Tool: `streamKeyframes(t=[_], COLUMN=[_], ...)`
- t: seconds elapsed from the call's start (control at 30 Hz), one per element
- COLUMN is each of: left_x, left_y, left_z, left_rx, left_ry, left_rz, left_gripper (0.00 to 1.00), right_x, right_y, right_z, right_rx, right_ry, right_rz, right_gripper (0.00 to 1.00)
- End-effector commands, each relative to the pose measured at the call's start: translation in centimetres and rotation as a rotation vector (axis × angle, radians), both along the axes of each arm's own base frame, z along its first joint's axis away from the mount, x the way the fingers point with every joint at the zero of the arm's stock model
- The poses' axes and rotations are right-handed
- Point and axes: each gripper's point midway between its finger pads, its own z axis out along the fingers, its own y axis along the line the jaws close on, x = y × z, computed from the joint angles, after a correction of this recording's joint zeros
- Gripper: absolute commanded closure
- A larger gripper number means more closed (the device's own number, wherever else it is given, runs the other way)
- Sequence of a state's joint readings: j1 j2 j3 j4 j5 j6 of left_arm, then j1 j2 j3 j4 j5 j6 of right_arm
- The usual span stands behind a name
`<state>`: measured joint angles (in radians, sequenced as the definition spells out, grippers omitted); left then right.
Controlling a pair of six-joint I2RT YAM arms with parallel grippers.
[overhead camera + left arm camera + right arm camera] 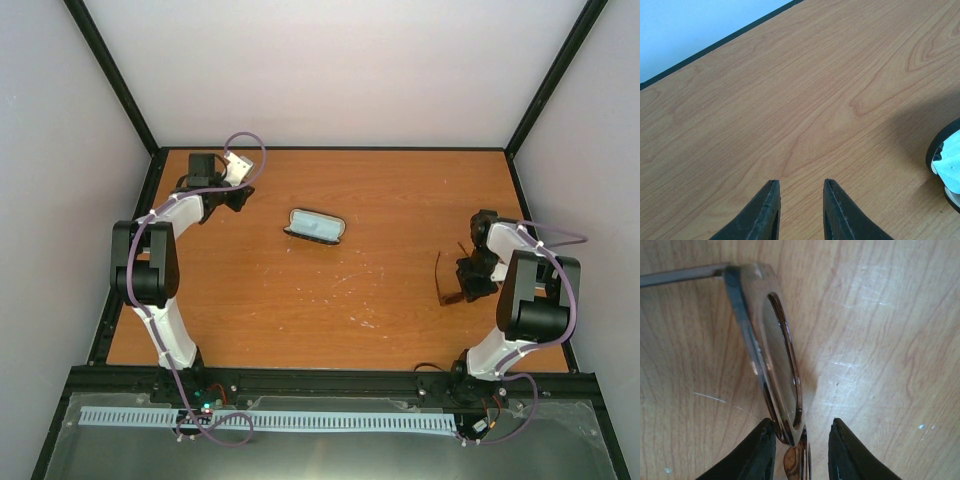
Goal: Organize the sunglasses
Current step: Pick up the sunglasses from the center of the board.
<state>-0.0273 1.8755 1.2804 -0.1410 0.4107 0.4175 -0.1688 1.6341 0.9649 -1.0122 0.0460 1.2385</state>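
The sunglasses point(447, 280) stand on edge on the table at the right, brown lenses in a thick, clear brownish frame. In the right wrist view one lens point(782, 365) runs up from between my fingers and an arm goes off to the upper left. My right gripper point(801, 422) straddles the frame at the bridge. Its left finger touches the frame, and a gap shows beside the right finger. In the top view the right gripper point(468, 283) is just right of the glasses. My left gripper point(800, 182) is open over bare wood at the back left point(240, 195).
A black oblong case point(315, 226) lies open mid-table with a pale blue cloth point(952, 162) inside; its rim point(940, 150) shows at the right edge of the left wrist view. Black frame rails border the wooden table point(330, 310), with walls close behind.
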Motion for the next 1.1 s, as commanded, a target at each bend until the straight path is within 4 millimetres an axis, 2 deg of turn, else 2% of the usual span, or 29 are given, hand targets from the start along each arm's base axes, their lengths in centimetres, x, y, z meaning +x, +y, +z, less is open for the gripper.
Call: streamKeyframes(t=[0.0, 0.4, 0.53, 0.67, 0.73, 0.83, 0.9, 1.0, 1.07], left_x=[0.9, 1.1, 0.9, 0.8, 1.0, 1.2, 0.7, -0.5, -1.5], left_y=[0.4, 0.0, -0.1, -0.3, -0.7, -1.7, -3.1, -5.6, -7.3], left_z=[0.6, 0.7, 0.6, 0.8, 1.5, 3.5, 5.2, 8.8, 12.1], left_rx=[-0.010, -0.018, -0.021, -0.031, -0.050, -0.101, -0.171, -0.299, -0.384], left_ry=[-0.031, -0.041, -0.034, -0.031, -0.038, -0.058, -0.049, -0.051, -0.063], left_rz=[0.007, -0.016, -0.021, -0.035, -0.050, -0.095, -0.164, -0.314, -0.420], left_gripper=[0.75, 0.74, 0.74, 0.74, 0.75, 0.75, 0.75, 0.76, 0.78], right_x=[0.4, 0.7, 1.2, 1.7, 2.3, 5.6, 9.4, 15.1, 17.9], right_y=[-1.1, -1.3, -0.9, -1.0, -0.8, 0.6, 2.9, 8.1, 12.3], right_z=[0.2, -1.0, -1.3, -0.9, -0.5, 1.0, 3.0, 7.3, 10.2], right_rx=[-0.045, -0.044, -0.021, -0.027, -0.024, -0.001, 0.034, 0.090, 0.141], right_ry=[0.011, 0.030, 0.009, -0.017, -0.041, -0.167, -0.314, -0.554, -0.730], right_rz=[0.012, 0.053, 0.059, 0.087, 0.118, 0.221, 0.352, 0.610, 0.778], right_gripper=[0.71, 0.86, 0.96, 0.97, 0.97, 0.97, 0.97, 0.97, 0.97])
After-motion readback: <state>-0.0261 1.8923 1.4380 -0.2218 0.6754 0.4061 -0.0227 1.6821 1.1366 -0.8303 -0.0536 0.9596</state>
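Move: The sunglasses lie open right at the right gripper: the front frame runs left-right between its parted fingers near the nose bridge, about 1 cm below, and the arms point forward, so their middle is some 5 cm ahead and 1 cm left. The open case with the blue cloth stands about 18 cm farther out than this hand and 39 cm to its left. From the left gripper the sunglasses are roughly 52 cm right, 20 cm back and 11 cm below. Close the right fingers on the sunglasses' front frame by the bridge, easing slightly right and down as they shut. Hold there briefly, then carry the sunglasses off quickly towards the case: about 10 cm forward, 5 cm left and 3 cm up, turning counter-clockwise and swinging the fingertips forward. Late on, raise the empty left gripper about 6 cm and bring it 4 cm right. ##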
